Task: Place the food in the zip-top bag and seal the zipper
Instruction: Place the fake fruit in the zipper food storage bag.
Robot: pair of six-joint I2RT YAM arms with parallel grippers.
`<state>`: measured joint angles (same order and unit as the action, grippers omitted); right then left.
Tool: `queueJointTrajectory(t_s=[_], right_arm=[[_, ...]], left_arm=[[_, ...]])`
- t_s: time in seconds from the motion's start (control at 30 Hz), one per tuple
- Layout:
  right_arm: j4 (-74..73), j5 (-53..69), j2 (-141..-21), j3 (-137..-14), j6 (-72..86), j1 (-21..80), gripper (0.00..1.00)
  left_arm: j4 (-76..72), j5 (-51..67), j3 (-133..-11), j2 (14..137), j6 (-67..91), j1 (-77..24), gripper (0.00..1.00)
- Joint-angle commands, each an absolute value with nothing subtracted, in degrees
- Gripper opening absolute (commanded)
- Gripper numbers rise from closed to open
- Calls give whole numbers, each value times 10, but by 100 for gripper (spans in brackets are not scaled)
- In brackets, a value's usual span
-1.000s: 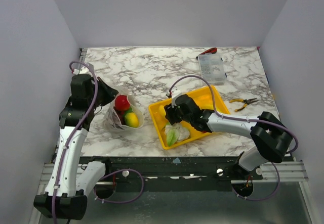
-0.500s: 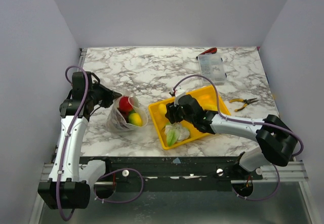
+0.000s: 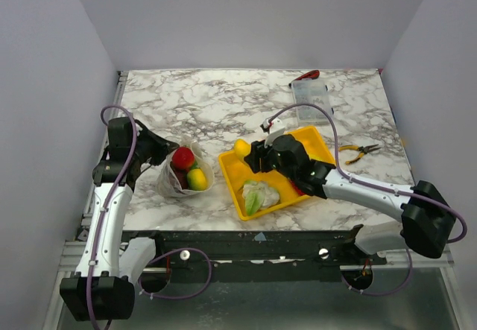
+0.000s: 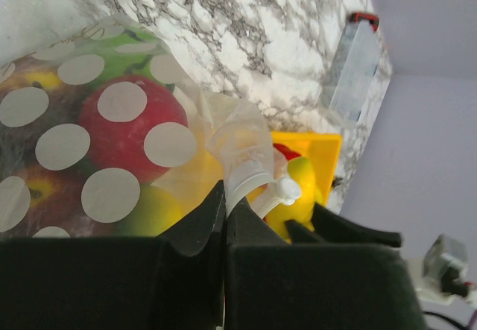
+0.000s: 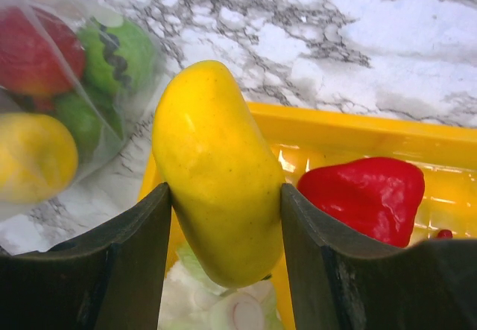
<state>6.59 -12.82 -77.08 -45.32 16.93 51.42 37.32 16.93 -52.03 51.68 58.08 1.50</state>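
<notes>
The zip-top bag stands on the marble at the left with its mouth up, holding red, green and yellow food. My left gripper is shut on the bag's top edge, right by the zipper strip. My right gripper is shut on a yellow fruit, held above the left end of the yellow tray, a short way right of the bag. In the tray lie a white cauliflower and a red pepper.
A rigid clear compartment box sits at the back right, with a red-handled tool behind it. Yellow-handled pliers lie right of the tray. The table's near edge runs just below the bag and the tray.
My right gripper has risen from the tray floor with the yellow fruit in it. The left arm has swung lower, still gripping the bag's edge.
</notes>
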Motion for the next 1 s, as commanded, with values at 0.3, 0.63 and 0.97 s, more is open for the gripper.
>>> queueJointTrajectory(t_s=[0.3, 0.63, 0.97], right_arm=[[51, 46, -794, -643, 214, 561, 0], [122, 65, -880, -665, 284, 627, 0], [184, 7, -908, -609, 337, 633, 0]], left_arm=[[315, 287, -504, 507, 409, 19, 0], [315, 298, -498, 485, 397, 18, 0], [311, 297, -483, 461, 427, 19, 0]])
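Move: The right hand already holds the yellow squash just above the box; the bag's open mouth lies about 17 cm to its left, 8 cm back and near its own height. Below it in the box by some 9 cm are the cauliflower, 9 cm back and 4 cm right, and the red pepper, 5 cm ahead and 9 cm right. From the left hand, pinching the bag's rim, the mouth is about 5 cm back, 6 cm right and 5 cm lower. Right hand arcs the squash up, about 15 cm left and back, then down to the left-held bag's mouth. ##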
